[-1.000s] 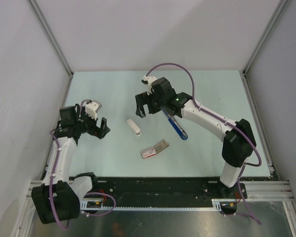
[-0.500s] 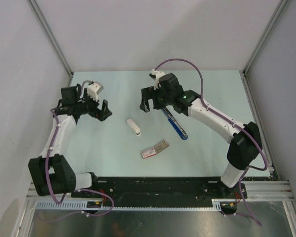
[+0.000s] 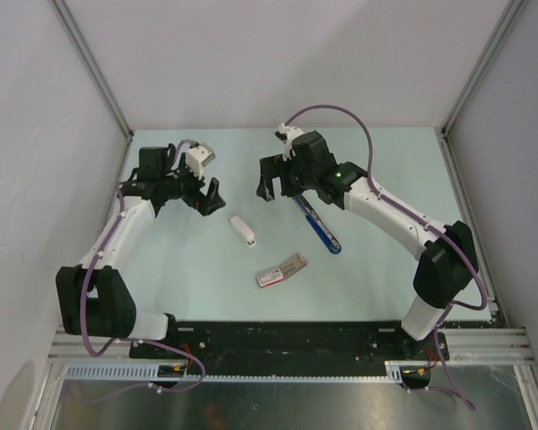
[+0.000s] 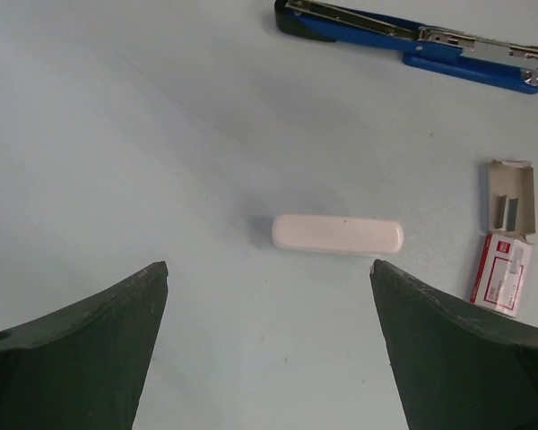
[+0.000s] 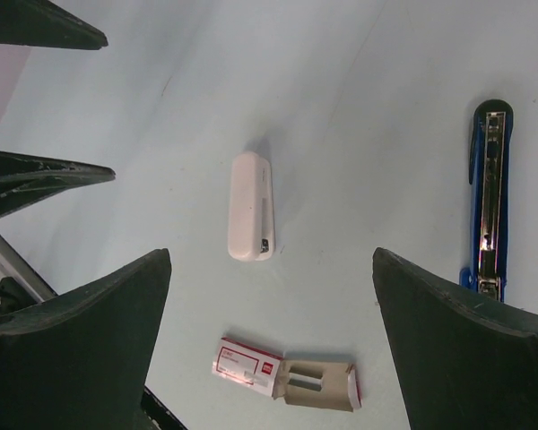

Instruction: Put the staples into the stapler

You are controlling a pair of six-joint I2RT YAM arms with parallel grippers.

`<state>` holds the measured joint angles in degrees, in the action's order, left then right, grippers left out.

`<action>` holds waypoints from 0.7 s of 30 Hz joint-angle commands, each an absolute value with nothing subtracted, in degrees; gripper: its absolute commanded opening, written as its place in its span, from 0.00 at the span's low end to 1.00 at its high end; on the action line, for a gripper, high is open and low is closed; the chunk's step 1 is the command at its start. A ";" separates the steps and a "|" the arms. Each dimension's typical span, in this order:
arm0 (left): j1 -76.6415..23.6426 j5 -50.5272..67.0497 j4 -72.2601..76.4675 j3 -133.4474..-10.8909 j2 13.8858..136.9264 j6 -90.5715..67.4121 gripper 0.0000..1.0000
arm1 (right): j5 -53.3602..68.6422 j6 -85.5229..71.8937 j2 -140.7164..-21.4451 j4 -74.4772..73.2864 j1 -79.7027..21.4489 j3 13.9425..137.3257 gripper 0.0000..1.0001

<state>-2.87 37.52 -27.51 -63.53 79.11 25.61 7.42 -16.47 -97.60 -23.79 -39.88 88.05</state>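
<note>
The stapler [image 3: 318,224] lies opened out flat on the pale table, blue with a black end and its silvery rail facing up; it also shows in the left wrist view [image 4: 412,34] and the right wrist view [image 5: 489,202]. The pink-and-white box [image 3: 271,277] lies nearer the arms with its tray slid out, and the staples [image 4: 507,211] sit silvery in that tray [image 5: 316,385]. My left gripper [image 3: 209,199] [image 4: 269,269] hovers open to the left of everything. My right gripper [image 3: 269,184] [image 5: 271,255] hangs open above the table beside the stapler's far end. Neither holds anything.
A small white oblong item [image 3: 243,231] lies between the two grippers, just ahead of the left fingertips [image 4: 337,235] and ahead of the right gripper [image 5: 249,206]. Grey walls and metal frame posts [image 3: 99,85] bound the table on three sides.
The left arm has reached farther out and swung right, toward the white item. The right gripper shifted slightly back and right early on, then held. Both stayed open.
</note>
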 commanded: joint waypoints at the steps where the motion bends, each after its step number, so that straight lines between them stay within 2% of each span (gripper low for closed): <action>1: -5.14 37.16 -25.92 -66.34 80.21 24.05 0.99 | 6.82 -16.21 -94.51 -23.00 -39.38 88.13 0.99; 8: -8.43 36.10 -25.55 -68.95 82.33 23.85 0.99 | 2.03 -12.04 -97.00 -22.03 -40.85 87.68 0.99; 21: -13.79 36.51 -24.71 -80.43 94.10 18.96 0.99 | 4.32 6.05 -96.67 -21.19 -31.02 82.09 0.99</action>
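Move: The opened-out blue stapler has its middle about 12 cm to the right of the right hand, 2 cm farther out and some 18 cm below. From that same hand the white stapler lies about 9 cm left and 3 cm back, and the open staple box about 15 cm back and 2 cm right. From the left hand the blue stapler is roughly 29 cm to the right, 4 cm out and 15 cm below. Swing the right gripper off to the right, about 7 cm, while reaching forward and sinking a little, slowly at first, then faster, so it comes over the far half of the blue stapler; tilt it some 10 degrees, left side down. Bring the left gripper about 7 cm right and slightly forward towards the same stapler. Keep both wide open, touching nothing. ##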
